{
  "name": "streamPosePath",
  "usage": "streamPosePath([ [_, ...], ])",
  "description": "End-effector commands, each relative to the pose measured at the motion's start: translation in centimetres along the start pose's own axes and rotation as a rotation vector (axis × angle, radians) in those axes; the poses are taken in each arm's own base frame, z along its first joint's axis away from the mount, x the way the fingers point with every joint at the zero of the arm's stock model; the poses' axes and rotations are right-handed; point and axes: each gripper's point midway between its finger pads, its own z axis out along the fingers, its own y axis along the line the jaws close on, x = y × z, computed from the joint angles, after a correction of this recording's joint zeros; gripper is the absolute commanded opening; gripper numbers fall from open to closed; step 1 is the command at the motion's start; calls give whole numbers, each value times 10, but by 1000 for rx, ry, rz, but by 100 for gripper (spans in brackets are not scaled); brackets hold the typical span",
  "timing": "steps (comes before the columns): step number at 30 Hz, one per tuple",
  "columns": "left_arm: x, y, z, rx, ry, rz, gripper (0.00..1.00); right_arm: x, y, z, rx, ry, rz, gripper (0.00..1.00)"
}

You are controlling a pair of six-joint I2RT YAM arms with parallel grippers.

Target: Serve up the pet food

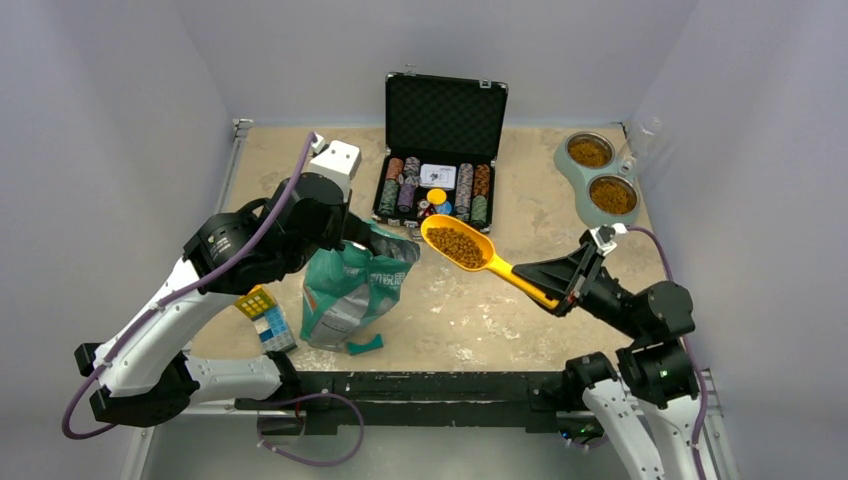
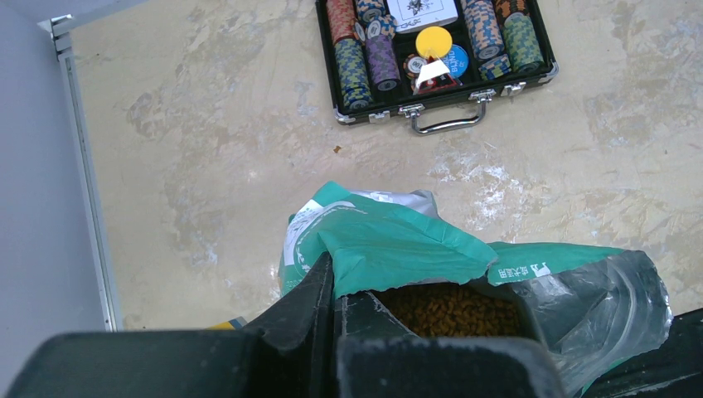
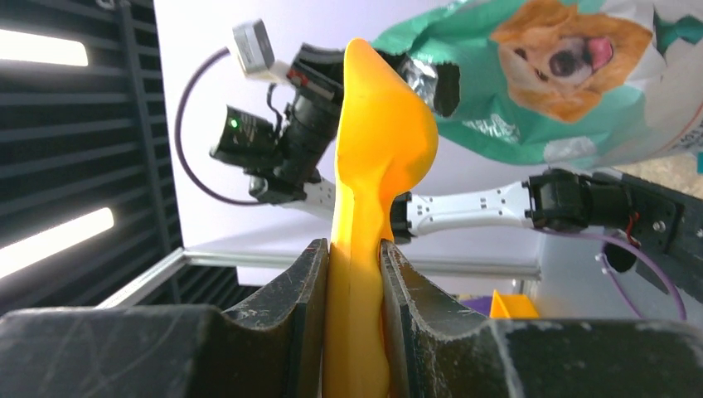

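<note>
A teal-green bag (image 1: 350, 295) stands at the left of the table with its torn top open. My left gripper (image 1: 352, 235) is shut on the bag's rim. In the left wrist view the pet food (image 2: 452, 311) shows as brown kibble inside the bag (image 2: 398, 240), right beside my left gripper (image 2: 334, 286). My right gripper (image 1: 550, 292) is shut on the handle of a yellow scoop (image 1: 480, 256), which hangs over the table's middle heaped with pet food (image 1: 456, 243). From the right wrist the scoop (image 3: 373, 149) shows from below, clamped in my right gripper (image 3: 355, 257).
A grey-green double bowl (image 1: 599, 178) at the back right holds kibble in both cups. An open black case of poker chips (image 1: 440, 150) stands at the back middle. A colourful small box (image 1: 266, 316) and a teal scrap (image 1: 365, 346) lie by the bag.
</note>
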Motion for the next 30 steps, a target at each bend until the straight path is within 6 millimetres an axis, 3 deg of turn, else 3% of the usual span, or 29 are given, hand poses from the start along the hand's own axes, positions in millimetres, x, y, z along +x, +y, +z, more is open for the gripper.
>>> streamPosePath([
  [1,-41,13,-16,-19,-169,-128,0,-24,27,9,-125,-98,7,0],
  [9,-40,15,-22,-5,-176,-137,0,-66,40,35,-199,-207,5,0],
  [17,-38,15,-26,15,-176,-148,0,-125,24,65,-186,-311,-9,0],
  [24,-32,13,-27,39,-168,-149,0,-200,19,81,-168,-433,-38,0],
  [30,-28,7,-26,67,-159,-154,0,-270,7,64,-128,-582,-68,0],
])
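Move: The far pet bowl lies about 62 cm ahead of the right hand, 32 cm to its right and 35 cm below; the near bowl is some 46 cm ahead and 36 cm right, equally low. The poker case sits roughly 44 cm ahead and 17 cm left, 34 cm down, and the pet food bag about 8 cm ahead, 37 cm left, 20 cm down. From the left hand, the far bowl is some 51 cm ahead, 72 cm right and 33 cm below. Forward at a quickening pace, the right hand carries the loaded yellow scoop about 25 cm away from the bag towards the pet bowls, drifting 6 cm right and sinking some 5 cm late on. The wrist swings clockwise by nearly 30 degrees and tips slightly down while the fingers keep hold of the handle. The left hand still pinches the bag's rim, easing about 1.5 cm back and left. ##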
